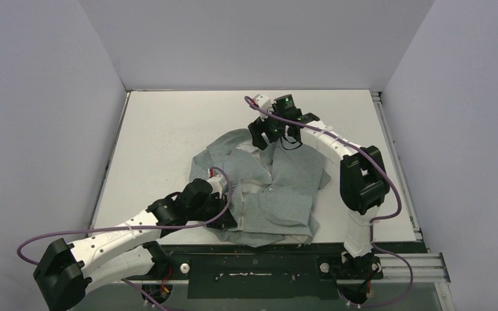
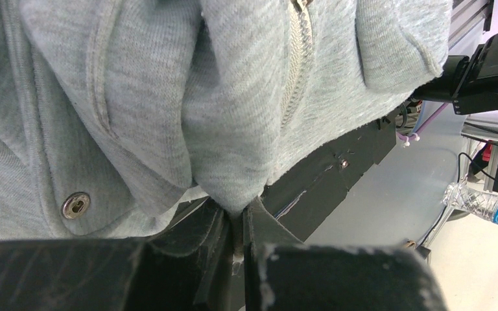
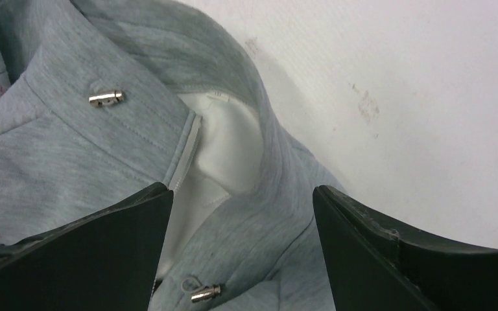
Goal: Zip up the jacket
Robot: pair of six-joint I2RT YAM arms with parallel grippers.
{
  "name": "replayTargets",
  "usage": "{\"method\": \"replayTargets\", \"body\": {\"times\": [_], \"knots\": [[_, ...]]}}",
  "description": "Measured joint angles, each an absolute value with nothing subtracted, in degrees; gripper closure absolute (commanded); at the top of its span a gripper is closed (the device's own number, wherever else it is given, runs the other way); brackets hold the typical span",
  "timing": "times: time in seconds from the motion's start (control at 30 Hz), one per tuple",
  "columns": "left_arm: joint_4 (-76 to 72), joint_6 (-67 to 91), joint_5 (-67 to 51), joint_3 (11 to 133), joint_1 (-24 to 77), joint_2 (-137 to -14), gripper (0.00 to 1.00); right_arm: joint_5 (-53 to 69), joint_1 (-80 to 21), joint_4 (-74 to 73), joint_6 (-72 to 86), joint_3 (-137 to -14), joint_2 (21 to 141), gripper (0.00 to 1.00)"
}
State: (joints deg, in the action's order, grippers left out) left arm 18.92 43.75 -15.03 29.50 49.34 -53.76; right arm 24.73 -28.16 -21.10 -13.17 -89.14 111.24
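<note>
The light grey jacket (image 1: 269, 188) lies crumpled in the middle of the white table (image 1: 162, 129). My left gripper (image 1: 231, 206) is at its near left part, and in the left wrist view that left gripper (image 2: 237, 217) is shut on a pinched fold of jacket fabric just below the pale zipper (image 2: 296, 71). My right gripper (image 1: 267, 134) hovers at the far end over the collar. Seen from the right wrist, the right gripper (image 3: 241, 197) is open, nothing between its fingers, with the grey collar (image 3: 259, 162) and white lining (image 3: 224, 146) beneath.
Metal cord ends (image 3: 106, 98) (image 3: 205, 293) lie on the collar, and a snap button (image 2: 76, 205) sits on the jacket. A black rail (image 1: 253, 265) runs along the near table edge. A water bottle (image 2: 486, 207) lies beyond it. Walls enclose three sides.
</note>
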Motion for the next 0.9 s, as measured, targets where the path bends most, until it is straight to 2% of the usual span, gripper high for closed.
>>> {"method": "replayTargets", "body": {"times": [0.17,0.4,0.6,0.63,0.77,0.9], "knots": [[20.1,43.9,-15.0,29.5,49.1,-52.5,1.00,22.9,-30.3,-21.3,-17.8,-96.6,115.9,0.22],[21.7,44.3,-14.7,29.6,48.5,-51.3,1.00,22.4,-31.9,-25.1,-25.6,-114.1,130.3,0.30],[22.9,44.5,-14.4,30.3,48.2,-50.6,1.00,25.5,-32.7,-29.7,-31.4,-118.1,136.2,0.39],[23.1,44.5,-14.3,30.4,48.2,-50.5,1.00,26.0,-32.7,-30.4,-32.1,-118.3,136.6,0.44],[23.8,44.6,-14.1,30.7,48.0,-50.3,1.00,28.0,-33.1,-31.4,-33.7,-119.8,138.5,0.76],[24.3,44.6,-13.9,30.7,47.9,-50.2,1.00,29.0,-33.0,-29.2,-31.9,-120.1,139.7,0.87]]}}
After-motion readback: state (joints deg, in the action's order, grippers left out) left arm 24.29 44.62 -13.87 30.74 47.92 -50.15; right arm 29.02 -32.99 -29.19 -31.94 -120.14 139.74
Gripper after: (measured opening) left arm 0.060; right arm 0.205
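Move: The far edge of the jacket's collar, where the open right fingers will close, lies about 5 cm ahead, 8 cm to the left and 8 cm below the right hand. The white lining is about level with that hand, 2 cm left and 9 below; the left cord tip is 1 cm back, 9 left and 9 below. From the left hand, still holding the hem, the collar edge is roughly 31 cm straight ahead, 4 cm lower. Bring the right gripper left and forward over the collar, then sink it about 7 cm onto the far edge, drawing back slightly and turning some 20 degrees counter-clockwise. Close the wide-open fingers most of the way across the cloth to pinch the edge between them. Keep the left fingers shut on the hem, easing it about 1 cm left and up. ##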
